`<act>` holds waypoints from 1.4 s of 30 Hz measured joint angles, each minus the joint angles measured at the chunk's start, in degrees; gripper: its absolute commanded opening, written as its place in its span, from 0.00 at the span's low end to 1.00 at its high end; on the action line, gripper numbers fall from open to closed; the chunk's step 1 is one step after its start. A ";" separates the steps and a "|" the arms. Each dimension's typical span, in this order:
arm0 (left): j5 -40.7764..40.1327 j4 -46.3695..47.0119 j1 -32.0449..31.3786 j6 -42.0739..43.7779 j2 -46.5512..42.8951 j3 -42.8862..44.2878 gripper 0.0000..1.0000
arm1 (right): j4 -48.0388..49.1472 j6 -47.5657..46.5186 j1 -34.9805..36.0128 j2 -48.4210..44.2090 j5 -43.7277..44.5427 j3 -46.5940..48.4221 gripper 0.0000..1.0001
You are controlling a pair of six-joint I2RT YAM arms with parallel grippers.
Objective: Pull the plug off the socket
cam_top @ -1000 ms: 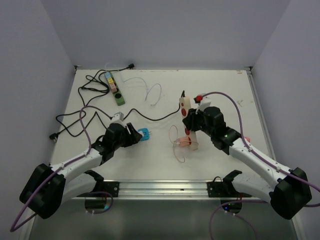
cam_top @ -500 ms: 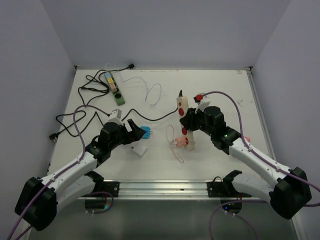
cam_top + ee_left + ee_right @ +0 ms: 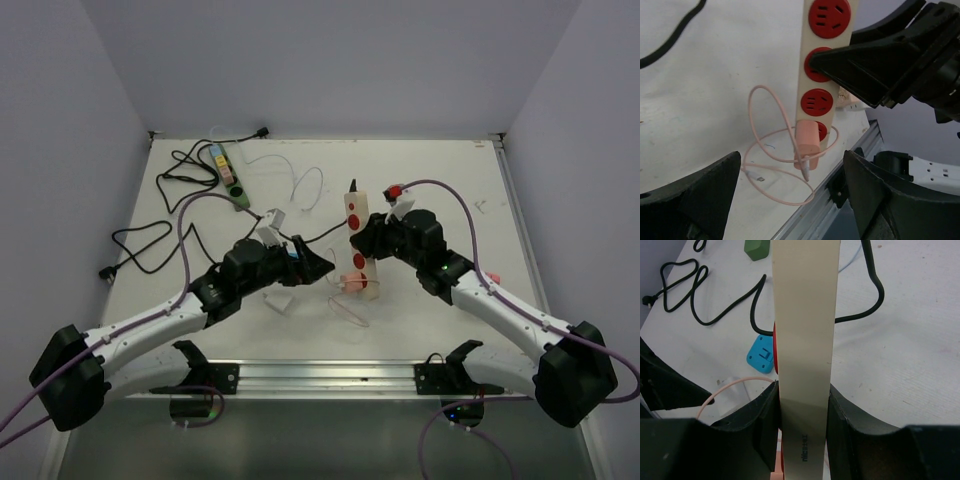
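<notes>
My right gripper (image 3: 365, 240) is shut on a cream power strip with red sockets (image 3: 353, 215) and holds it tilted up off the table; the right wrist view shows the strip's edge (image 3: 805, 330) clamped between the jaws (image 3: 802, 425). A pink plug (image 3: 354, 282) sits in the strip's lowest socket, and its thin pink cable (image 3: 345, 305) loops in the air. My left gripper (image 3: 320, 264) is open and empty, just left of the strip. In the left wrist view the plug (image 3: 808, 142) lies ahead, between the spread fingers (image 3: 792, 200).
A white adapter (image 3: 279, 299) and a blue adapter (image 3: 761, 354) lie on the table near my left arm. A green power strip (image 3: 228, 177) and loose black cables (image 3: 160, 235) lie at the back left. The table's metal front rail (image 3: 330, 375) is close below the plug.
My left arm has swung right, over the blue adapter, towards the power strip; the white adapter now lies on the table. My right gripper has shifted the strip slightly left.
</notes>
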 measured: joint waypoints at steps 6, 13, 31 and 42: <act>-0.94 3.80 -5.97 -0.96 7.67 2.93 0.82 | 1.49 1.33 0.00 0.09 -0.76 0.00 0.00; -2.23 4.28 -10.54 -1.18 14.12 6.47 0.71 | 1.75 2.27 0.00 0.09 -0.87 0.00 0.00; -4.61 4.26 -12.50 -1.20 17.79 7.74 0.10 | 1.84 2.62 0.00 -0.04 -1.09 0.00 0.00; -5.64 2.69 -12.55 -0.72 12.74 5.95 0.00 | 3.45 2.80 1.38 -1.09 1.49 -0.63 0.00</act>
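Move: The pink plug sits in the nearest socket of the power strip, about 8 cm to the right of my open left hand, 3 cm back and 3 cm lower. My right fingers hold the strip some 6 cm ahead of my left hand, 10 cm to its right and 1 cm higher. On the table, 15 cm down, the white adaptor lies 2 cm ahead and 9 cm left, the blue plug 11 cm ahead and 7 cm left. From my right hand the pink plug is about 9 cm back, 2 cm left and 4 cm below. I bring my left hand about 8 cm to the right, sinking 3 cm and easing back a little, so the pink plug comes between my open fingers; I shut them and pinch it. Then I start pulling up and to the left, just over a centimetre. My right hand keeps its grip on the strip, rising about 1.5 cm in all, the last part as I pull. ##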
